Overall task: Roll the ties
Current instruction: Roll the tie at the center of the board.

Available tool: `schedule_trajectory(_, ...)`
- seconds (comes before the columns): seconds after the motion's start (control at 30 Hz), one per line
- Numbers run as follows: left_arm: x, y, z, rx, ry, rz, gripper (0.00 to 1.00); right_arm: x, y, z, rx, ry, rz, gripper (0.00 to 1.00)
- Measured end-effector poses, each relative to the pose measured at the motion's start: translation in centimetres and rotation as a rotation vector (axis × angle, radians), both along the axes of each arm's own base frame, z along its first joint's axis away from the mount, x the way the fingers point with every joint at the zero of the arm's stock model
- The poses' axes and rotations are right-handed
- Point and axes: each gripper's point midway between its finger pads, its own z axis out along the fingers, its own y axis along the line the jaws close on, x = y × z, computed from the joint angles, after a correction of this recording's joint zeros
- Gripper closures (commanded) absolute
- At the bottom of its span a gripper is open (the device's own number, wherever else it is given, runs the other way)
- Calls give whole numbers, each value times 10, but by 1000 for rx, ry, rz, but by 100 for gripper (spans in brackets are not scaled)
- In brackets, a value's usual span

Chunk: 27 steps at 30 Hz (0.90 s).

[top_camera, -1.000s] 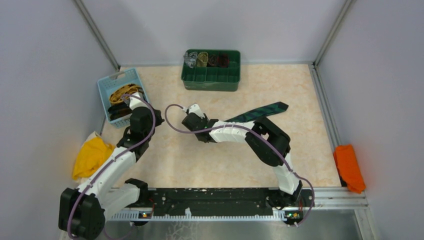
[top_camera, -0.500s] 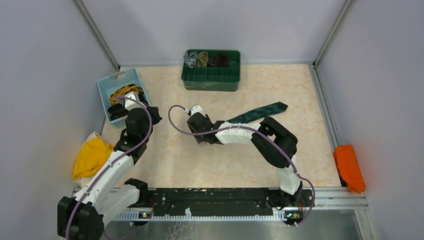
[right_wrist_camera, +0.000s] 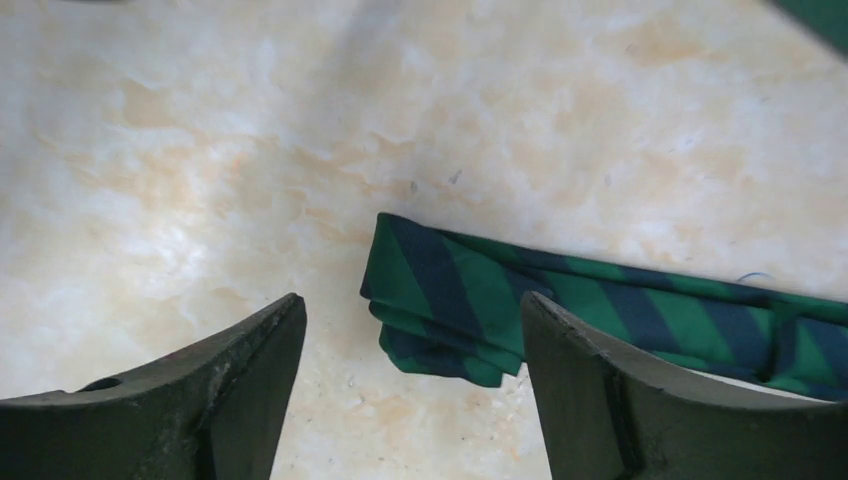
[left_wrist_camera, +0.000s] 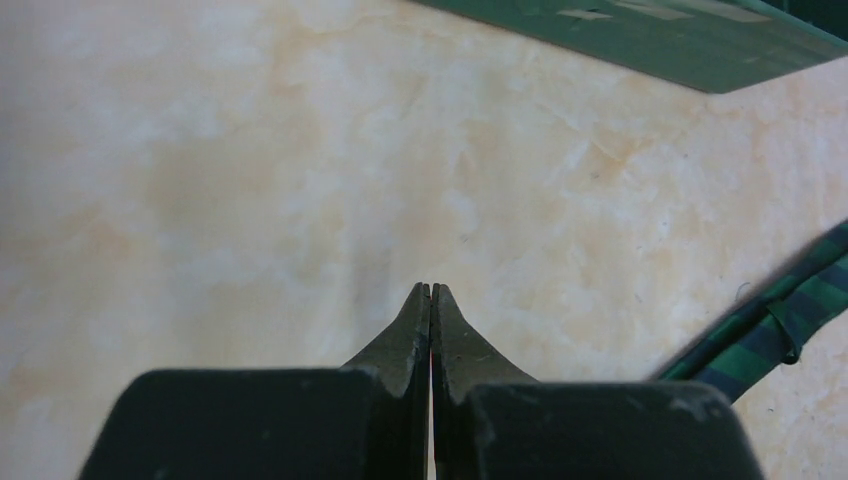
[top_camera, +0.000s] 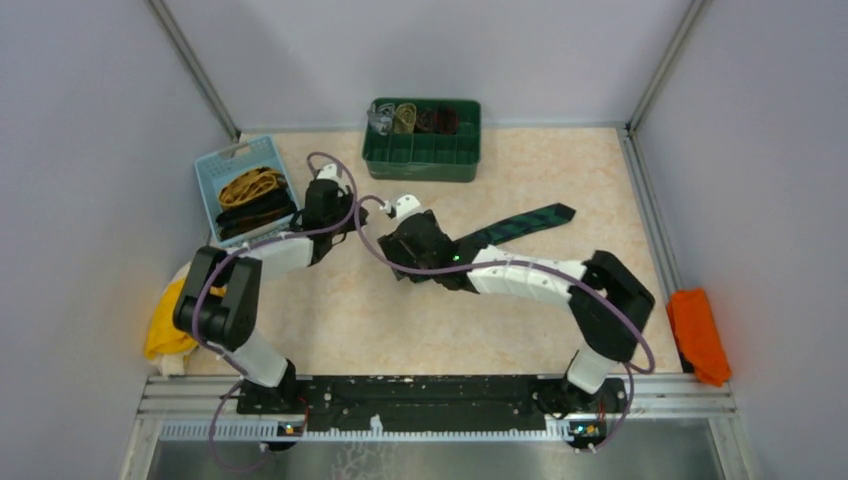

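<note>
A dark green tie with dark stripes [top_camera: 520, 224] lies slanted across the table. Its left end is folded over on itself [right_wrist_camera: 450, 290] and rests on the table below my right gripper [right_wrist_camera: 412, 300], which stands open well above it without touching. From above, the right gripper [top_camera: 408, 232] covers that end. My left gripper [left_wrist_camera: 431, 290] is shut on nothing, low over bare table just left of the tie [left_wrist_camera: 790, 320]; in the top view the left gripper [top_camera: 328, 200] sits beside the right one. More ties, mustard-yellow [top_camera: 250, 184] and black [top_camera: 255, 214], lie in the basket.
A light blue basket [top_camera: 212, 168] stands at the back left. A green compartment bin [top_camera: 425, 158] at the back centre holds rolled ties [top_camera: 412, 118]. A yellow cloth [top_camera: 170, 320] lies at the left edge and an orange cloth [top_camera: 698, 335] at the right edge.
My left arm has swung from the basket toward the middle, still shut. The right arm has stretched out, its elbow moving right, and its jaws have risen and now stand open above the tie's folded end.
</note>
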Motion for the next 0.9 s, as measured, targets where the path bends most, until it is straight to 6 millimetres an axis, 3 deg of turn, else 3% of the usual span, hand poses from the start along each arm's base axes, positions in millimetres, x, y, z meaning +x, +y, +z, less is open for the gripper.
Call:
schedule_trajectory(0.07,16,-16,-3,-14,3,-62,100,-5,-8,36,72,-40,-9,34)
schedule_trajectory(0.17,34,-45,-8,-63,5,-184,100,-8,-13,60,127,-67,-22,74)
schedule_trajectory(0.23,41,-61,-14,-98,14,-258,100,-13,-19,62,146,-56,-33,100)
schedule_trajectory(0.37,47,-90,-34,-166,53,-392,100,-31,-33,22,112,41,-48,100)
schedule_trajectory(0.53,29,-105,-58,-218,126,-492,100,-56,-54,-37,28,179,-69,100)
schedule_trajectory(0.73,13,-127,-59,-235,143,-568,100,-61,-54,-69,8,234,-91,100)
schedule_trajectory(0.9,-4,-140,-65,-229,152,-607,100,-49,-46,-82,23,223,-111,100)
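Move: The folded stack of the tie lies almost straight beneath my open right fingers, some 8 cm down and within about 1 cm of them sideways. From my shut left fingers it is about 17 cm right, 8 cm back and 7 cm down. The unrolled tie strip runs off from the stack, its middle about 10 cm ahead and 24 cm right of my right hand. The green box stands some 30 cm ahead of that hand and 3 cm left. I lift my right hand clear by about 6 cm, shut its empty fingers, then sweep it back, right and down to just behind the stack's near edge, tipping the fingers more downward and easing slightly forward at the end. My left hand, still shut, swings about 14 cm right in an arc, first forward, then back, sinking and turning some 35 degrees clockwise to come in at the stack's far side. ##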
